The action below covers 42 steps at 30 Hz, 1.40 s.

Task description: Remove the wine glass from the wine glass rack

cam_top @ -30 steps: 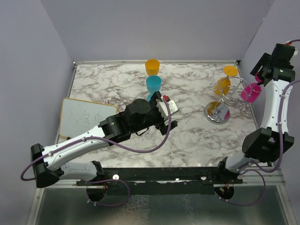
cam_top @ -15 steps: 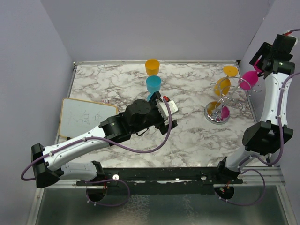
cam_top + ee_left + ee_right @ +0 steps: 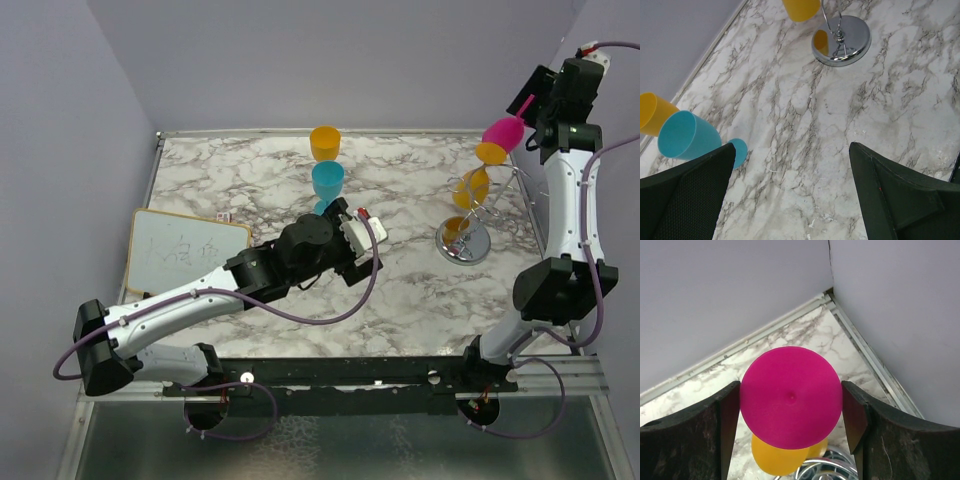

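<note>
The silver wine glass rack [image 3: 466, 238] stands at the right of the marble table, with orange glasses [image 3: 473, 186] hanging on its wire arms. My right gripper [image 3: 533, 104] is raised high above the rack's far side and is shut on a pink wine glass [image 3: 502, 131], clear of the rack. In the right wrist view the glass's round pink foot [image 3: 791, 397] fills the gap between the fingers [image 3: 726, 415], with an orange glass [image 3: 775, 462] and rack wire [image 3: 827, 472] below. My left gripper [image 3: 362, 238] is open and empty over the table's middle [image 3: 792, 150]. The rack's disc base also shows in the left wrist view [image 3: 842, 34].
A blue glass [image 3: 327, 180] and an orange glass [image 3: 324, 142] stand at the table's back middle, also in the left wrist view [image 3: 687, 136]. A whiteboard [image 3: 180, 255] lies at the left edge. Grey walls close the back and sides.
My right gripper has lifted the pink wine glass up and back, from beside the rack's arms to well above it. The left arm has shifted slightly.
</note>
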Motion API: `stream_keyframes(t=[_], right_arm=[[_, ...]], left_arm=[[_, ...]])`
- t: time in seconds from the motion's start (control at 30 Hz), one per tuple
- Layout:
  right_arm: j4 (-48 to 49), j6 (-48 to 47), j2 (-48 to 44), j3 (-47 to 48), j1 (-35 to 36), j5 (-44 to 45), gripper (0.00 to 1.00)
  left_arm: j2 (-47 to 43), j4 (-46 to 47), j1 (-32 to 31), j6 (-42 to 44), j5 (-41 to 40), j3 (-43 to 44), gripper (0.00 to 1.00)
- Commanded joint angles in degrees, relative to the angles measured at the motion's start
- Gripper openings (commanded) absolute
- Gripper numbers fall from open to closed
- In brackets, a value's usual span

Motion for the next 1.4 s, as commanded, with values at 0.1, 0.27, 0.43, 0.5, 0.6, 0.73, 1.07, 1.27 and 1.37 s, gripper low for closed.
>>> stream_keyframes(t=[0.1, 0.27, 0.43, 0.5, 0.6, 0.73, 1.07, 1.27, 1.37], right_arm=[[6.3, 0.5, 3.4, 5.6, 0.1, -1.4, 0.7], [8.1, 3.4, 2.4, 4.7, 0.4, -8.2, 0.7], [12.0, 7.4, -1.1, 0.5, 1.0, -15.0, 0.7], [12.9, 9.3, -2.4, -0.6, 1.4, -17.7, 0.7], [14.3, 12.9, -4.5, -3.2, 2.1, -23.3, 0.7], [18.7, 18.3, -8.9, -10.7, 3.1, -31.8, 0.7], [32.1, 31.6, -20.9, -30.3, 3.3, -49.4, 0.7], [43.3, 40.8, -29.4, -42.2, 3.3, -54.3, 0.72], [47.6, 45.2, -30.7, -45.6, 3.3, -58.3, 0.72]], left_arm=[[1.8, 1.0, 0.2, 2.1, -4.0, -0.6, 0.99], [1.7, 1.0, 0.7, 2.5, -4.8, -0.5, 0.99], [1.9, 1.6, 1.3, 2.9, -5.7, -1.0, 0.99], [2.4, 1.6, 1.5, 3.2, -6.4, -1.1, 0.99], [3.1, 1.8, 1.8, 3.6, -7.1, -1.3, 0.99], [3.8, 1.9, 2.4, 3.6, -7.5, -1.3, 0.99], [3.9, 3.0, 9.3, -3.7, 0.7, -0.1, 0.99], [0.2, 9.9, 11.6, -16.9, 6.9, -1.3, 0.99], [-4.9, 18.1, 11.9, -27.5, 10.2, -5.0, 0.99]])
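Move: The pink wine glass, already off the rack, hangs bowl-down from its foot in the right fingers. From the right hand, the open left gripper lies about 26 cm back, 38 cm left and 6 cm lower; the rack's middle is some 10 cm back, 5 cm left and 20 cm below, and its upper orange glass 2 cm back, 6 cm left, 17 cm below. From the left hand, the pink glass is about 27 cm ahead, 38 cm right and nearly level. The pink glass, its foot still gripped across the rim by the right fingers, is carried high past the rack towards the left gripper: first about 3 cm forward, then some 20 cm left and a good 10 cm back, while the wrist swings counter-clockwise and rolls its left side up, about 60 degrees in all. The left hand, fingers staying wide open, comes about 6 cm forward to meet it. ##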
